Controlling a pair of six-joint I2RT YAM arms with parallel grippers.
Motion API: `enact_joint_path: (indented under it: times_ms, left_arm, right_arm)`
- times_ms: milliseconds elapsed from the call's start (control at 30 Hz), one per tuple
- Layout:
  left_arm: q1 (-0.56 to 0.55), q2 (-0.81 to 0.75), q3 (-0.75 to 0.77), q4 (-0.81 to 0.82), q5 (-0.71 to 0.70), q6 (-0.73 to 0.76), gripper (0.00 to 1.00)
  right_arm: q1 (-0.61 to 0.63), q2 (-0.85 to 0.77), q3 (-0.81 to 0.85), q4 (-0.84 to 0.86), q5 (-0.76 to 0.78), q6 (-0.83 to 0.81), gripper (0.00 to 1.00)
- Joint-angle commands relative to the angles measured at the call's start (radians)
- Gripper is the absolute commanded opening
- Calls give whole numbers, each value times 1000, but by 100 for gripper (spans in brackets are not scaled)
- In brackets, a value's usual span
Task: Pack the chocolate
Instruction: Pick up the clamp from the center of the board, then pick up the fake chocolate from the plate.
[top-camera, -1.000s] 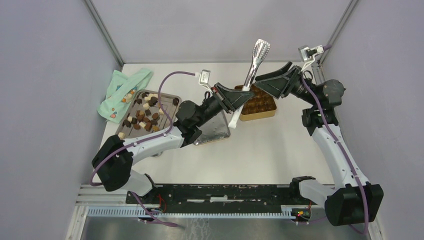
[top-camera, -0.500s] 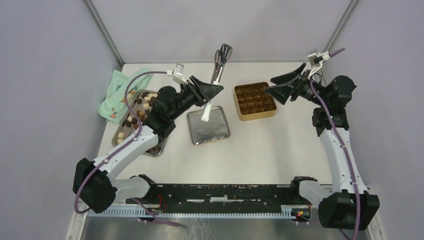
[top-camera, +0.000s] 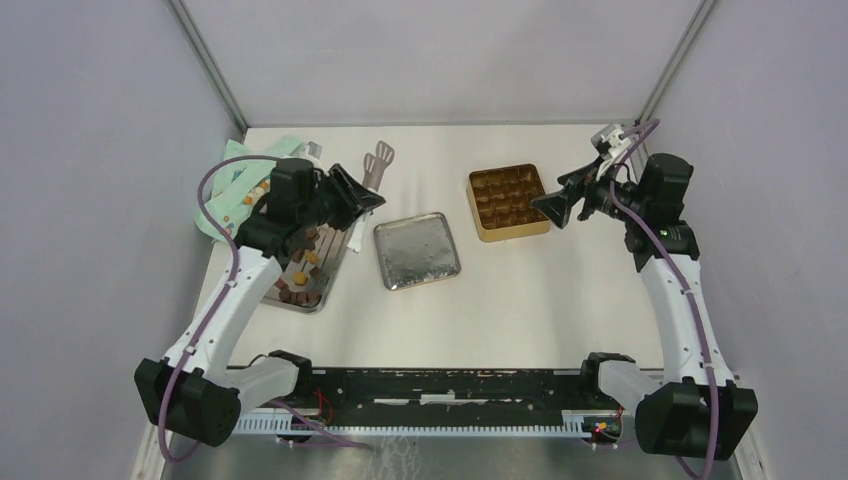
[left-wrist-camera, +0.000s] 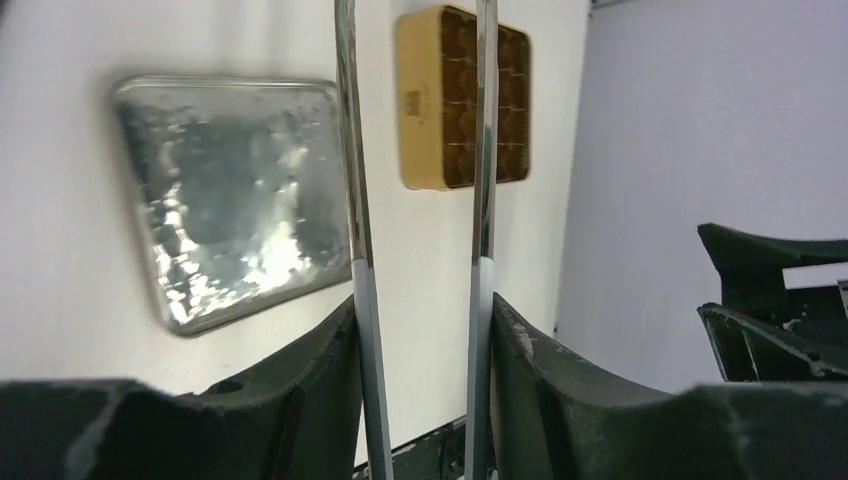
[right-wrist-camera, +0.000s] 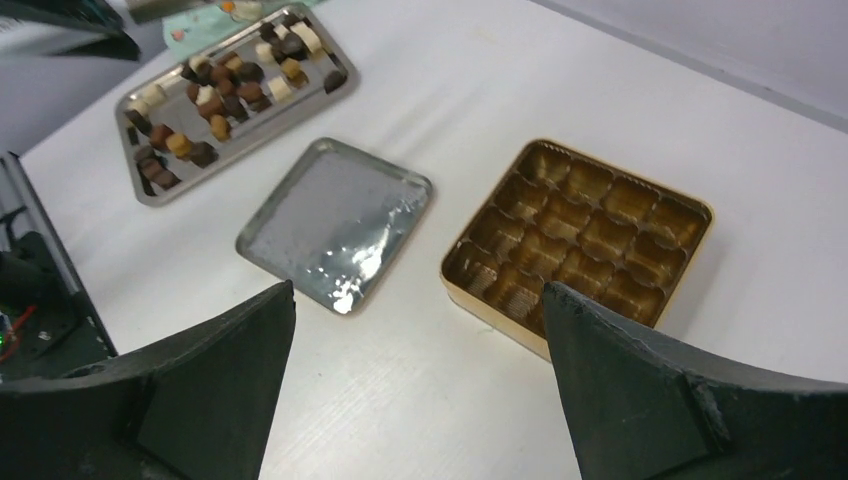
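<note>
Chocolate (right-wrist-camera: 210, 100) chunks, dark brown, mid-brown and cream, lie on a steel tray (right-wrist-camera: 150, 195) at the left; in the top view my left arm hides part of the chocolate (top-camera: 298, 285). The gold tin (top-camera: 508, 202) (right-wrist-camera: 580, 235) shows empty compartments. My left gripper (top-camera: 352, 197) (left-wrist-camera: 422, 300) hovers over the tray's far end, shut on the long metal tweezers (top-camera: 376, 163) (left-wrist-camera: 346, 150), whose two arms press against its jaws. My right gripper (top-camera: 556, 206) (right-wrist-camera: 418, 290) hangs open just right of the tin, holding nothing.
A flat silver lid (top-camera: 417, 250) (left-wrist-camera: 230, 200) lies between the tray and the tin. A green patterned bag (top-camera: 232, 185) sits at the back left beside the tray. Grey walls close in both sides and the back.
My left arm swung left with the tweezers, from above the silver lid to over the chocolate tray. My right gripper drew back to the right of the tin and spread wider.
</note>
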Motion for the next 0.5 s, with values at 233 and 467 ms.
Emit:
enact_joint_path:
  times_ms: [233,467]
  left_arm:
    - [149,131,302,-659,-173,375,48]
    - [163,240,394,-759,-343,469,48]
  right_arm:
    - [-7,-42,-152,-34,96,-211,98]
    - [-7,-31,-188,-4,86,-208,98]
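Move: The left hand already grips the clamp about halfway between the trays' far sides. The chocolate tray it heads for is centred roughly 18 cm to its left, about level with it and some 23 cm below. The empty tray lies about 10 cm to its right and 1 cm back, the cloth 32 cm left and 14 cm ahead, also low. From the empty right hand, the gold box is about 10 cm ahead, 9 cm left and 25 cm down. Leftward and sinking, the left hand carries the clamp about 10 cm towards the chocolate tray, dropping some 5 cm and drawing back only slightly, while the wrist rolls and tips some 35 degrees until the fingers point steeply down; its grip stays as it was. Meanwhile the open right hand lowers about 8 cm close by the gold box, easing off, without touching it. ##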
